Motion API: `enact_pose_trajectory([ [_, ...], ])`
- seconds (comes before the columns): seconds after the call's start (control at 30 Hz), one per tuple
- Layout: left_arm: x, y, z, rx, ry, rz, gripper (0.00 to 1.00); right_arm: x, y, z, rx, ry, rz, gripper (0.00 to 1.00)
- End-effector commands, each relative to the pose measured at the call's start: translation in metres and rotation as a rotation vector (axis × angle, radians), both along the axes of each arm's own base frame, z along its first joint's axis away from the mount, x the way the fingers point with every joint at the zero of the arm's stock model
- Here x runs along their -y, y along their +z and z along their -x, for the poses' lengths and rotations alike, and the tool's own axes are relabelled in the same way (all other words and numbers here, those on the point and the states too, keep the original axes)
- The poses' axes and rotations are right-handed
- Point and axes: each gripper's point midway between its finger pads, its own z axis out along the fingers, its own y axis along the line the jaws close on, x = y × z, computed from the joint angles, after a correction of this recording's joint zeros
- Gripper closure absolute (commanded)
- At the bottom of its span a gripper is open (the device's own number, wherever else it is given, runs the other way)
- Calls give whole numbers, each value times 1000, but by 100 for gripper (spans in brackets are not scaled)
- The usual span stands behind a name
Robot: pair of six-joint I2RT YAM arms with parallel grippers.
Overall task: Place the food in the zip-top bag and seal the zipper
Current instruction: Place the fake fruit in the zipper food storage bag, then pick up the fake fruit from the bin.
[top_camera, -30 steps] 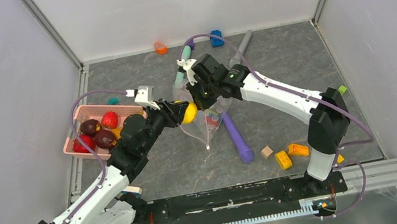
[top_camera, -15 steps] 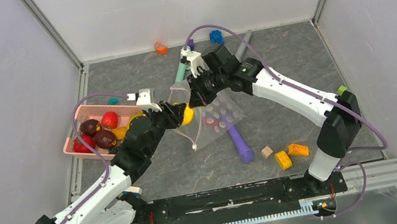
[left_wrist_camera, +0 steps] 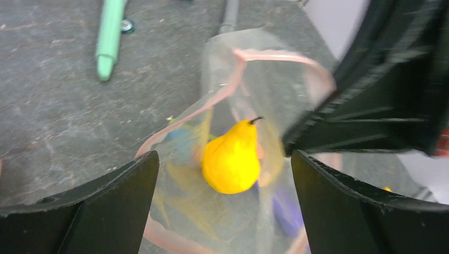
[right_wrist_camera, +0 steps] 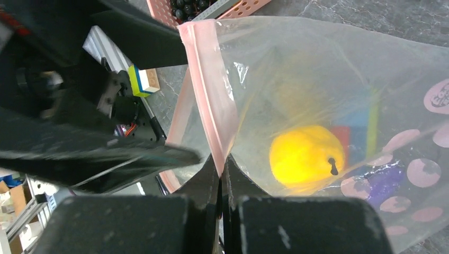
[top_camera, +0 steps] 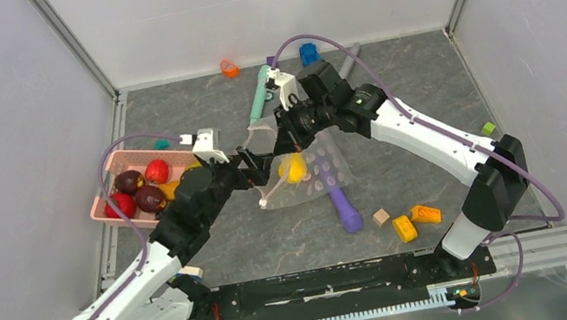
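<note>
A yellow toy pear (left_wrist_camera: 232, 161) lies loose inside the clear dotted zip-top bag (top_camera: 322, 172), seen through the plastic (right_wrist_camera: 307, 156). My left gripper (left_wrist_camera: 225, 203) stands open just in front of the bag's mouth, nothing between its fingers. My right gripper (right_wrist_camera: 220, 165) is shut on the pink zipper strip (right_wrist_camera: 209, 90) and holds the mouth up and open. More food, red and maroon pieces (top_camera: 136, 190), sits in the pink basket. In the top view the left gripper (top_camera: 257, 167) is left of the pear and the right gripper (top_camera: 284, 123) is above it.
The pink basket (top_camera: 106, 212) stands at the left. A purple stick (top_camera: 344, 206) lies partly under the bag; a teal stick (top_camera: 257, 103) lies behind it. Yellow and tan blocks (top_camera: 414, 219) are at the near right. An orange ring (top_camera: 229, 67) and a blue block (top_camera: 309, 53) sit by the back wall.
My left gripper has opened and let go of the yellow pear, which now lies inside the bag. The right gripper has drawn the bag's mouth a little back and right.
</note>
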Motion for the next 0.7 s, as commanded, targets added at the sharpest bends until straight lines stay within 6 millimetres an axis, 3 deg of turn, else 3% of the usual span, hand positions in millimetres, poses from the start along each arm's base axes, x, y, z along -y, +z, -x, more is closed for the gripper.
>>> enact_pose_trajectory([
  [0.0,10,72,20,118,-97,142,0,2,18,-7,62,-16,-64,100],
  [0.23,-50,57,1,25,236,13,0,16,0,-17,38,-69,-34,100],
  [0.43,-104,58,-10,37,485,-70,0,23,-5,-20,32,-89,-22,100],
  [0.67,-151,18,-34,-174,617,-11,0,24,-9,-22,19,-99,-16,100],
])
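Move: The empty left hand is at the bag's mouth, with the pear already inside the bag, about 7 cm ahead, 6 cm right and 16 cm below. Its way leads to the fruit basket, whose middle is some 11 cm ahead and 30 cm left; the yellow fruit at the basket's near-right side lies about 12 cm ahead, 18 cm left and 18 cm down. From the right hand, that yellow fruit is about 13 cm ahead and 21 cm left, and the pear 8 cm ahead, 2 cm right, 17 cm down. The left hand leaves the bag's mouth with its fingers staying wide open, first rising about 6 cm and easing slightly back, then swinging quickly some 13 cm left towards the fruit basket, going forward and sinking again as the wrist turns about 30 degrees counter-clockwise. The right hand keeps its pinch on the bag's rim and lowers it about 3 cm while shifting a little to the right and forward, then holds still. ##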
